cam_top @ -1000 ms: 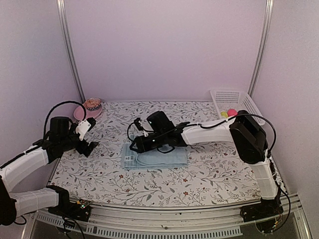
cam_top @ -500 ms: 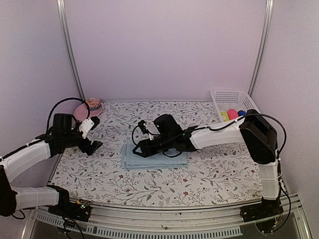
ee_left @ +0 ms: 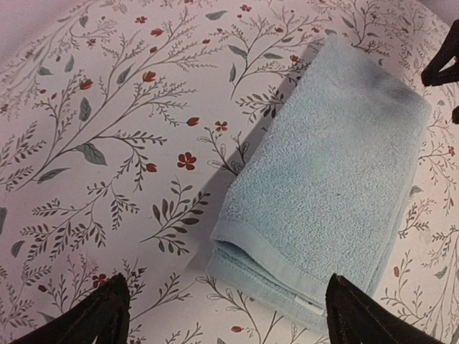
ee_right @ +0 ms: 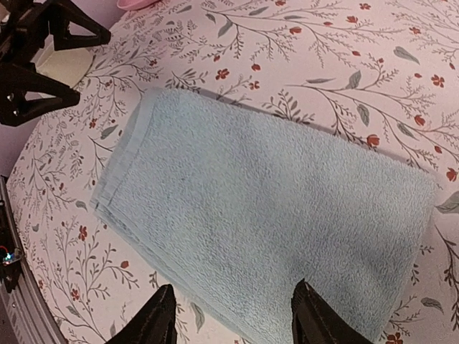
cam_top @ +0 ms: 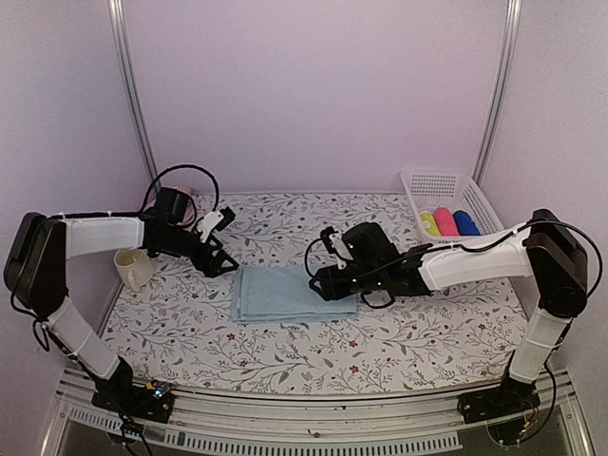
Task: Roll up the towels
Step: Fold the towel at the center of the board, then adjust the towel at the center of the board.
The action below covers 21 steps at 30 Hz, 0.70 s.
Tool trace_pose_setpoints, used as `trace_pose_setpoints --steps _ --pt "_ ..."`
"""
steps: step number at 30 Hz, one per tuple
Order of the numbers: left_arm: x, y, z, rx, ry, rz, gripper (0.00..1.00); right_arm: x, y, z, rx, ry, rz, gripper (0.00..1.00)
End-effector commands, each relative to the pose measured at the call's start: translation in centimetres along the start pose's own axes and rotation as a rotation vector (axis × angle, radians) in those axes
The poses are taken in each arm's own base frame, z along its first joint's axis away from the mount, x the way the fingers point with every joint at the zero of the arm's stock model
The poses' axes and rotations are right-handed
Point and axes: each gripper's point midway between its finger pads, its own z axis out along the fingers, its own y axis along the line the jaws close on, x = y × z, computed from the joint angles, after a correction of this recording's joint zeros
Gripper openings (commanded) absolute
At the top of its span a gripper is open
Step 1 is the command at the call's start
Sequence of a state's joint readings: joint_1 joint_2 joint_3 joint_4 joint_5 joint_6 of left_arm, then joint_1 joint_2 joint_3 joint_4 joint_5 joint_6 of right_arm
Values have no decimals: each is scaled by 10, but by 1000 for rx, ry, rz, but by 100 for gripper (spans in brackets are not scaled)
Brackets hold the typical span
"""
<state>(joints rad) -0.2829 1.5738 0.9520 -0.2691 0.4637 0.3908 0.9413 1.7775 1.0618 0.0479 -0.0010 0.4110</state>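
Observation:
A pale aqua towel (cam_top: 290, 293) lies folded flat on the floral table. In the left wrist view the towel (ee_left: 337, 179) shows its layered corner between my left gripper's (ee_left: 229, 315) wide-open fingers. That left gripper (cam_top: 228, 242) hovers at the towel's far left corner. My right gripper (cam_top: 321, 281) is open over the towel's right edge. In the right wrist view its fingers straddle the cloth (ee_right: 265, 208) without pinching it, around the right gripper (ee_right: 233, 312). A deep blue bundle (cam_top: 465, 223) lies in the basket; I cannot tell if it is a towel.
A white basket (cam_top: 445, 182) at the back right also holds a yellow thing (cam_top: 427, 223) and a pink thing (cam_top: 445, 221). A cream mug (cam_top: 133, 268) stands at the left edge under the left arm. Side walls close in on both sides.
The left arm swung in from the far left to the towel's far left corner. The right arm drew back rightward from the towel's left part to its right edge.

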Motion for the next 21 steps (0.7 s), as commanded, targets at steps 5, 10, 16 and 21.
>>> trace_pose_setpoints --steps 5,10,16,21 --pt "2 -7 46 136 85 -91 95 17 -20 0 79 33 5 54" --pt "5 -10 61 202 114 -137 87 24 -24 0 91 45 5 54" --pt "18 -7 72 199 156 -173 68 30 -27 2 98 55 3 53" --pt "20 -9 76 229 162 -195 61 31 -29 2 104 56 0 53"
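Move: The left gripper's target, the folded towel's far-left corner, lies about 3 cm ahead, 4 cm right and 9 cm below; the mug is some 21 cm left and 1 cm ahead, the pink plate about 20 cm ahead and 14 cm left. From the right gripper that corner is about 10 cm ahead and 18 cm left, the towel's near-right corner about 4 cm back and 9 cm right, both some 9 cm down. Bring the left gripper down about 7 cm and some 3 cm right onto the towel's far-left corner, easing forward first, then drawing slightly back, tipping the fingers nearly 20 degrees steeper; partway down start closing the wide-open fingers to roughly two-thirds. Sink the right gripper some 2.5 cm over the towel's right part while shifting it 2 cm right, keeping its fingers half open. ##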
